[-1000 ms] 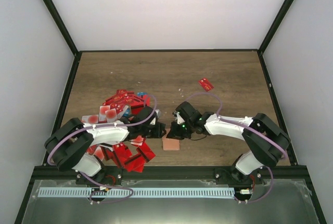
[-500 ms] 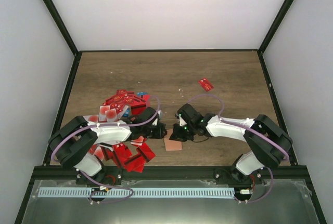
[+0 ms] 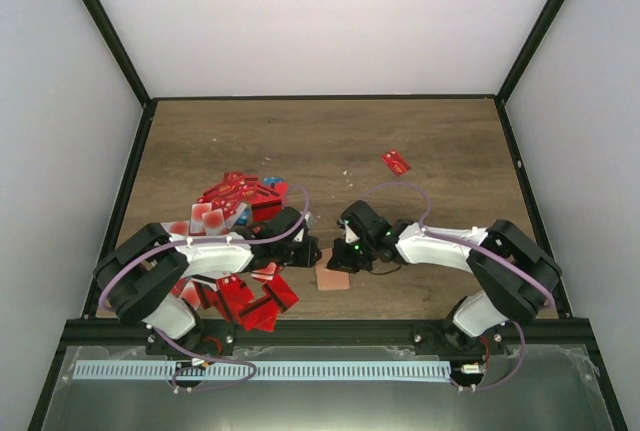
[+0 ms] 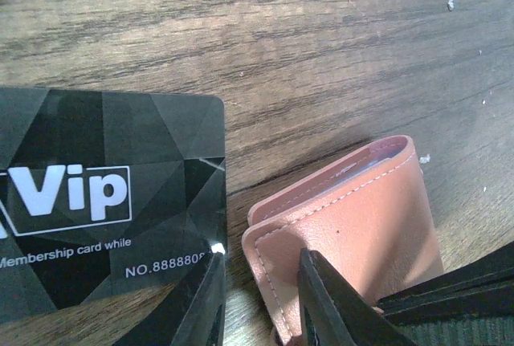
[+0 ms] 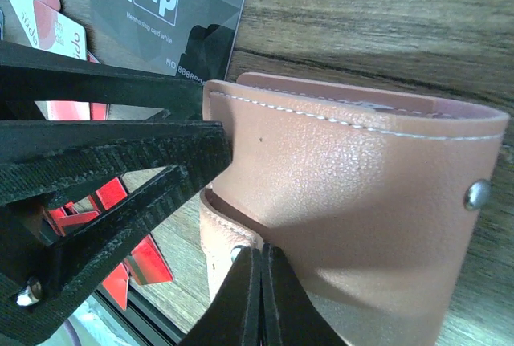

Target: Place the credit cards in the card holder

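The salmon card holder [image 3: 331, 277] lies near the table's front middle, its top flap [image 5: 353, 185] raised off the lower flap [image 5: 215, 234]. My left gripper [image 4: 261, 264] is open a little. One finger [image 4: 329, 306] rests on the holder's face [image 4: 361, 225] and the other touches a black VIP credit card's [image 4: 104, 201] corner. My right gripper [image 5: 261, 254] is shut, its tips pushed into the fold between the two flaps. From above, both grippers [image 3: 312, 254] [image 3: 340, 257] meet at the holder. Red credit cards [image 3: 235, 201] are piled to the left.
More red cards [image 3: 250, 296] lie spread under the left arm near the front edge. One red card [image 3: 396, 162] lies alone at the back right. Dark frame posts and pale walls bound the wooden table [image 3: 450, 141].
The left arm has shifted slightly, and its jaws have narrowed a touch. Both grippers stay at the card holder, which has barely moved.
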Motion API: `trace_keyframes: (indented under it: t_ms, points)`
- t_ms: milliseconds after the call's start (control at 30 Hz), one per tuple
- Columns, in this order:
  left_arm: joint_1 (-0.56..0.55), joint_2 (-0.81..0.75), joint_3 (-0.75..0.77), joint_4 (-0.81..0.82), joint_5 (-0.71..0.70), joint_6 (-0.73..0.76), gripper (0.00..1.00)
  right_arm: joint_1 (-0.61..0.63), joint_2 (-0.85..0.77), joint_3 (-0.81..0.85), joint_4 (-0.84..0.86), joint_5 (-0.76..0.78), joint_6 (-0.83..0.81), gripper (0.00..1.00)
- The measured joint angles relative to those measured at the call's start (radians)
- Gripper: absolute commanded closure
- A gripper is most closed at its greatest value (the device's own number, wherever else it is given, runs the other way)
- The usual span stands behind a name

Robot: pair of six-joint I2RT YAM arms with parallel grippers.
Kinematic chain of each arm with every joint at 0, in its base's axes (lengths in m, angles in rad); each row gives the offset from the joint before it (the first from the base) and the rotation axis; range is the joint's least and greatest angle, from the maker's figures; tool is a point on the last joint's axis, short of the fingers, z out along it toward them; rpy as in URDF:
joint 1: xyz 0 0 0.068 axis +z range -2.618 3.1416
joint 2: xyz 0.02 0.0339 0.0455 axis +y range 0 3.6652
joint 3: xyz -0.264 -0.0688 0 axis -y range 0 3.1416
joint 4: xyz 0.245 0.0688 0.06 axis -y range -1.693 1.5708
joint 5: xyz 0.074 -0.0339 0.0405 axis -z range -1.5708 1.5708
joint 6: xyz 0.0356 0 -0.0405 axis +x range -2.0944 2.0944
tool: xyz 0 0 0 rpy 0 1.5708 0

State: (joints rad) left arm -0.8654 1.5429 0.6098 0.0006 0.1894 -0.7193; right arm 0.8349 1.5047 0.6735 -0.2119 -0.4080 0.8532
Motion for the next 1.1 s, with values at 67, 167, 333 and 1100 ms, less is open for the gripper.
trace_keyframes:
  t_ms: [67,167,333,1100]
  points:
    - [-0.002,-0.001,0.0,-0.001,-0.003,0.0,0.72,0.0,0.005,0.001,0.004,0.0,-0.002,0.99]
    - [-0.004,-0.006,0.0,-0.009,-0.009,0.0,0.72,0.0,0.014,0.001,0.01,0.004,-0.005,0.99]
    - [-0.007,-0.032,0.0,-0.055,-0.018,0.005,0.72,0.0,0.027,0.001,0.014,0.003,-0.01,0.99]
    - [-0.026,-0.265,0.045,-0.28,-0.147,0.075,0.1,0.002,-0.04,0.159,-0.2,0.076,-0.148,0.13]
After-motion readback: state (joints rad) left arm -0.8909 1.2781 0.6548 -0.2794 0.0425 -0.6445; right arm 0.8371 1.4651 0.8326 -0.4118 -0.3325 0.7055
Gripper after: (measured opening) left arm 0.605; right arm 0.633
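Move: Under the right hand's shut fingertips is the card holder's snap strap, about 1 cm below the hand point; the card holder's middle lies some 2 cm to the right and 2 cm down. From the left hand, the card holder's middle is about 3 cm back, 4 cm right and just below. The black VIP card lies roughly 4 cm ahead and 4 cm left of the left hand, the nearest red card some 9 cm back and 8 cm left. Pressing down on the snap strap with its shut fingertips, the right hand sinks a further 1 cm, then comes free, rises nearly 5 cm with a small reach forward, and opens wide. The left hand, a finger still at the card holder's left edge at first, lifts off about 6 cm and draws left, away from the card holder, tipping slightly up and opening further towards the end. ##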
